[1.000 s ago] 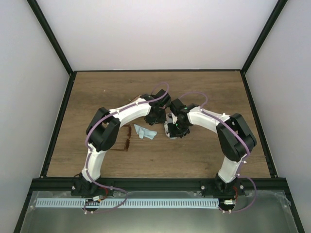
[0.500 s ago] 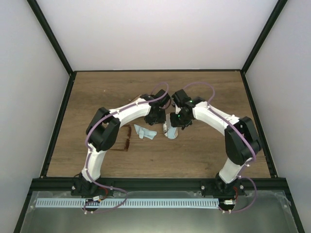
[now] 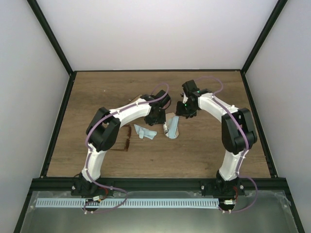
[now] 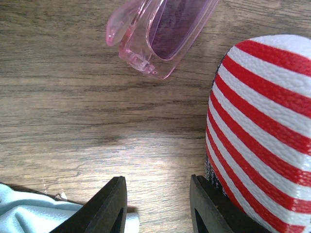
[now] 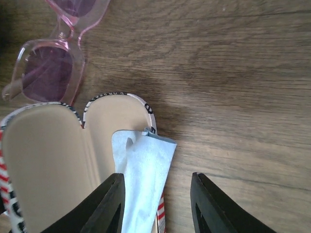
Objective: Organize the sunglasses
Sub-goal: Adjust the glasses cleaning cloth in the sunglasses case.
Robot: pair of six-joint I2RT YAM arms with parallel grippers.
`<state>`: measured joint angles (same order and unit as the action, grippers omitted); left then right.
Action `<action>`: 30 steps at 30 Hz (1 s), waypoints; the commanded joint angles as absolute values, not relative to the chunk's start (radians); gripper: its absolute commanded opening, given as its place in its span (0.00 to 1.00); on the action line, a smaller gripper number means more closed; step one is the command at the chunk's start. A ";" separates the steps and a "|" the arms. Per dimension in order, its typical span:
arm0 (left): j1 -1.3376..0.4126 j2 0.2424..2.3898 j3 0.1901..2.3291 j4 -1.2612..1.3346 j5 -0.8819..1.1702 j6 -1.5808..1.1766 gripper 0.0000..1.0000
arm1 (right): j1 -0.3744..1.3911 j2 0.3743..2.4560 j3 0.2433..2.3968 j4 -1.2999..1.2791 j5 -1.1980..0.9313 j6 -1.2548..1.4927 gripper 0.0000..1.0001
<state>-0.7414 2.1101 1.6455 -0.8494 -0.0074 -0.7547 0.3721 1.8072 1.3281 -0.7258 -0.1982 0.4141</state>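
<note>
The brown-framed sunglasses (image 3: 127,138) lie on the table left of centre, beside the left arm's elbow. A pink translucent pair (image 4: 160,34) (image 5: 53,68) lies by the red-and-white striped case (image 3: 171,127) (image 4: 262,131), which lies open with its cream lining (image 5: 48,160) up. A light blue cloth (image 5: 141,179) is draped over the case's rim. My right gripper (image 5: 158,204) (image 3: 183,110) hangs open above that rim and holds nothing. My left gripper (image 4: 158,204) (image 3: 156,118) is open over bare wood, its right finger (image 4: 214,208) against the case's shell.
Another light blue cloth (image 3: 145,132) (image 4: 29,213) lies crumpled between the brown sunglasses and the case, next to my left gripper's left finger. A tan edge (image 3: 140,96) peeks out behind the left arm. Black rails (image 3: 58,121) border the wooden table.
My right gripper has opened and drawn back from the case toward the far right, leaving the blue cloth on the case. The left arm has not moved.
</note>
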 commanded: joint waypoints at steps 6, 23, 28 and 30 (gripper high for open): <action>-0.746 2.100 1.637 -0.867 -0.020 -0.766 0.38 | 0.368 1.899 1.367 -0.690 -0.267 0.409 0.39; -0.747 2.089 1.634 -0.876 -0.028 -0.770 0.38 | 0.367 1.943 1.349 -0.670 -0.308 0.389 0.28; -0.747 2.090 1.632 -0.874 -0.026 -0.770 0.38 | 0.368 1.935 1.348 -0.667 -0.304 0.383 0.13; -0.747 2.090 1.632 -0.874 -0.027 -0.770 0.38 | 0.367 1.928 1.352 -0.668 -0.297 0.382 0.10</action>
<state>-0.7414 2.1101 1.6394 -0.8696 -0.0212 -0.7628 0.3695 1.9400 1.3380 -0.6785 -0.2966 0.3920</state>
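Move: The cleaning cloth lies along the right shell of the open striped case, its middle about 4 cm back from the right hand, 3 cm to its left and 5 cm below; its far end is almost under the fingers. The case's middle is some 4 cm back and 4 cm left, and the pink sunglasses about 6 cm ahead and 7 cm left, both a little lower. From the left hand, the cloth's middle is about 2 cm back and 6 cm right. The cloth's far end, at the rim of the case's right shell, is what the right hand drops onto: about 3 cm down, a brief halt in height while drifting left and starting to close, then another centimetre down. In all it goes some 4 cm down and 1.5 cm left, tilting slightly, and the fingers narrow to pinch the cloth near its outer corner. ##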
